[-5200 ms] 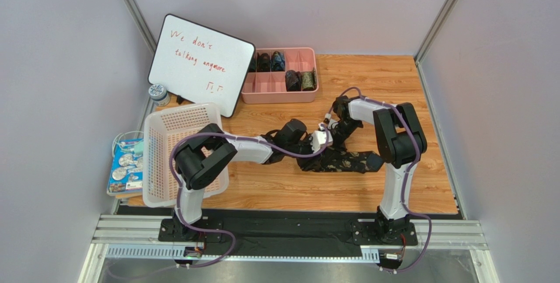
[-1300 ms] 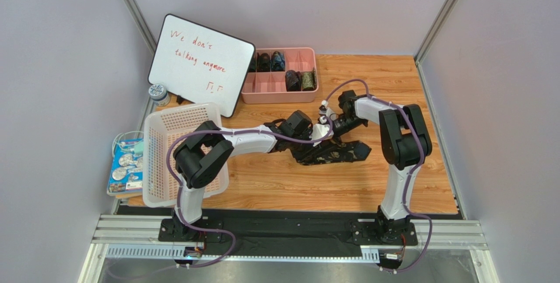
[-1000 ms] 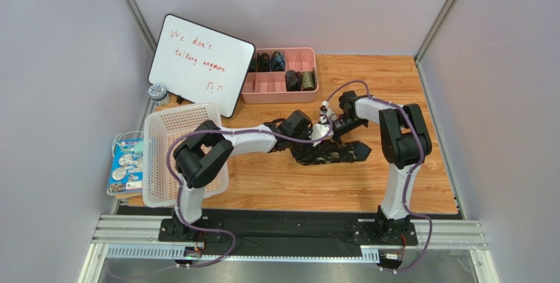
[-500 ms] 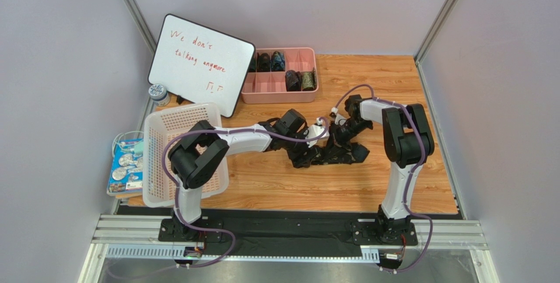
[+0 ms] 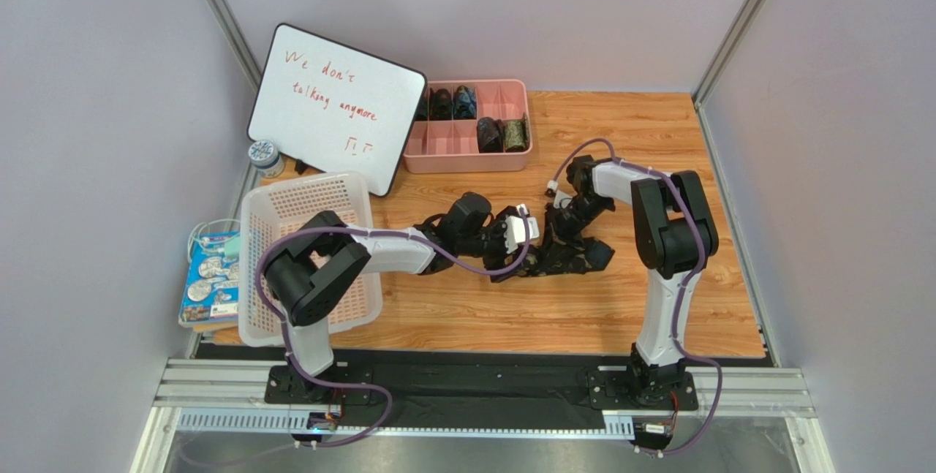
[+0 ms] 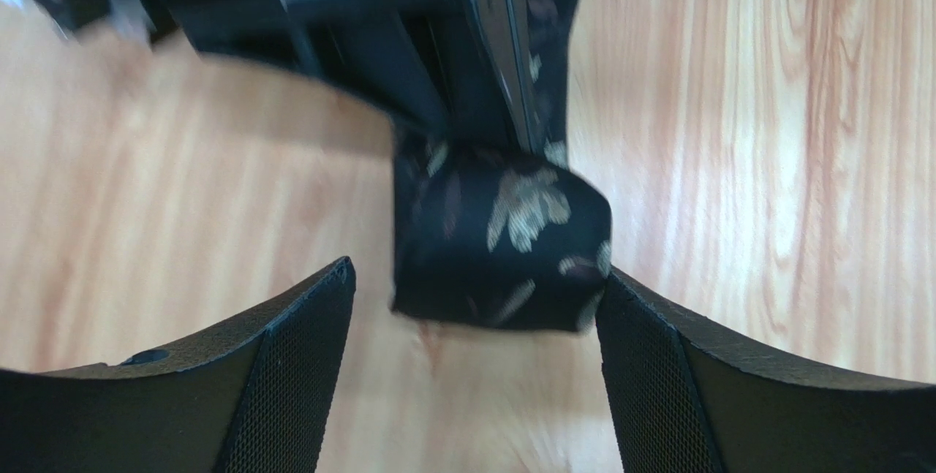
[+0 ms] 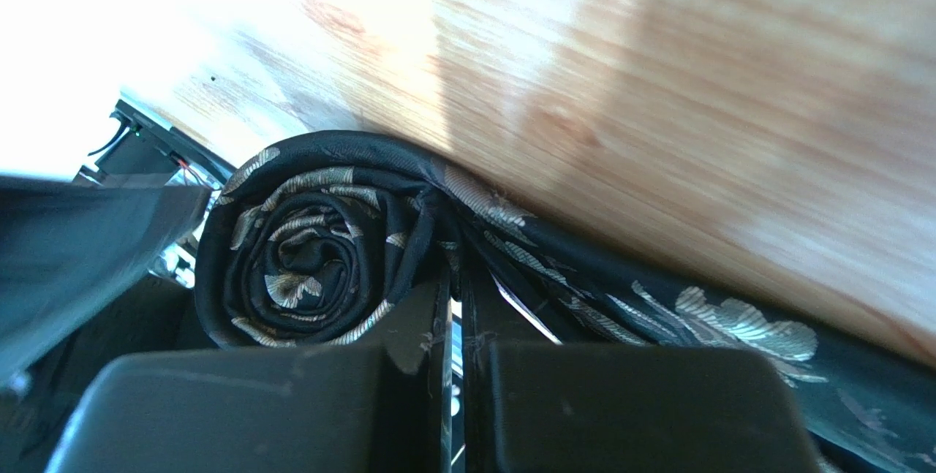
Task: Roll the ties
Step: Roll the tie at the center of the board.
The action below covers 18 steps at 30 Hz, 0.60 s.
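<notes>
A dark tie with a pale leaf pattern lies mid-table, partly rolled. The rolled end rests on the wood between my left gripper's open fingers, touching neither pad clearly. In the top view my left gripper sits just left of the roll. My right gripper is shut on the tie's fabric right beside the spiral roll, and the loose tail runs off to the right. From above, my right gripper points down onto the roll.
A pink divided tray at the back holds several rolled ties. A whiteboard leans at back left, above a white basket. A blue picture book lies at the table's left edge.
My left gripper has opened, let go of the roll and risen a little. My right gripper stays shut on the tie and has shifted slightly.
</notes>
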Tool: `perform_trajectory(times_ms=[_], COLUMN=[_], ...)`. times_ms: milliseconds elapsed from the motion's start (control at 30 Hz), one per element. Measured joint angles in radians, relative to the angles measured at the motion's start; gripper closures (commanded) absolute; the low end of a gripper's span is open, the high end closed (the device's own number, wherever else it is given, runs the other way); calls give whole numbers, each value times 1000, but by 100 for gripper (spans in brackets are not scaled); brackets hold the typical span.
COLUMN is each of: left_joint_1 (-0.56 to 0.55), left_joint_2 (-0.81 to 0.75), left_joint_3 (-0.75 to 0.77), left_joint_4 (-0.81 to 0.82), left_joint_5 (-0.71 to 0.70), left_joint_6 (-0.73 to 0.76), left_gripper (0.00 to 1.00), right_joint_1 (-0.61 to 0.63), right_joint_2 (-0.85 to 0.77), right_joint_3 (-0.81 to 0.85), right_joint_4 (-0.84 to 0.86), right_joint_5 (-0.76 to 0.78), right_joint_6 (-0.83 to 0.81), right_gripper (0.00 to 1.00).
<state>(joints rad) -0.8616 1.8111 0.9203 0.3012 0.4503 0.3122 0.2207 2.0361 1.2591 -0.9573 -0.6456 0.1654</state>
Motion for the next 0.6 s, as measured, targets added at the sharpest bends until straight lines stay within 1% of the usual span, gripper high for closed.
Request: perform_trajectory(times_ms=[133, 200, 233, 300, 333, 400, 433, 500, 533, 600], left_joint_1=[-2, -6, -8, -16, -20, -24, -27, -32, -32, -32], left_joint_2=[48, 82, 88, 99, 103, 110, 111, 112, 112, 112], left_joint_3=[36, 56, 60, 73, 85, 119, 123, 135, 139, 151], left_joint_4=[59, 68, 69, 56, 37, -16, -24, -58, -72, -109], left_joint_5=[24, 38, 41, 53, 61, 75, 75, 77, 81, 94], left_joint_6=[40, 55, 61, 83, 92, 98, 99, 94, 90, 84], left_gripper=[15, 17, 22, 28, 35, 42, 50, 58, 65, 70], right_joint_1=[7, 7, 7, 8, 9, 13, 17, 25, 27, 32], right_joint_2=[11, 15, 17, 21, 23, 25, 25, 23, 17, 0], right_joint_3=[13, 17, 18, 19, 18, 15, 12, -6, -18, -48], right_joint_4=[-14, -19, -20, -22, -23, -20, -16, 0, 11, 42], right_joint_5=[0, -1, -1, -10, -16, -25, -32, -53, -63, -76], right_joint_6=[0, 0, 0, 0, 0, 0, 0, 4, 5, 15], right_gripper=[100, 100, 100, 100, 100, 100, 100, 100, 100, 100])
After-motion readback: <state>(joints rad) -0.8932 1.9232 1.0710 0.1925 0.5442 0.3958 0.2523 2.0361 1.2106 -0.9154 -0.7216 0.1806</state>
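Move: The rolled part of the tie stands between the hands, about 4 cm to the left hand's right, 1 cm back and 2 cm lower. From the right hand it is some 3 cm to the left, 1 cm back and 1 cm up. The loose tail lies about 14 cm to the left hand's right, level with it fore and aft and 5 cm lower. The pink box is roughly 25 cm ahead of the left hand and 11 cm to its left. The left fingers, wide open at first, come to straddle the roll and close on its two sides to about half their opening, after the hand slides some 3 cm right and slightly lower, turning about 10 degrees clockwise and easing back 1 to 2 cm as it shuts. The right fingers keep pinching the tie just beside the roll and carry it about 2 cm left and back. ##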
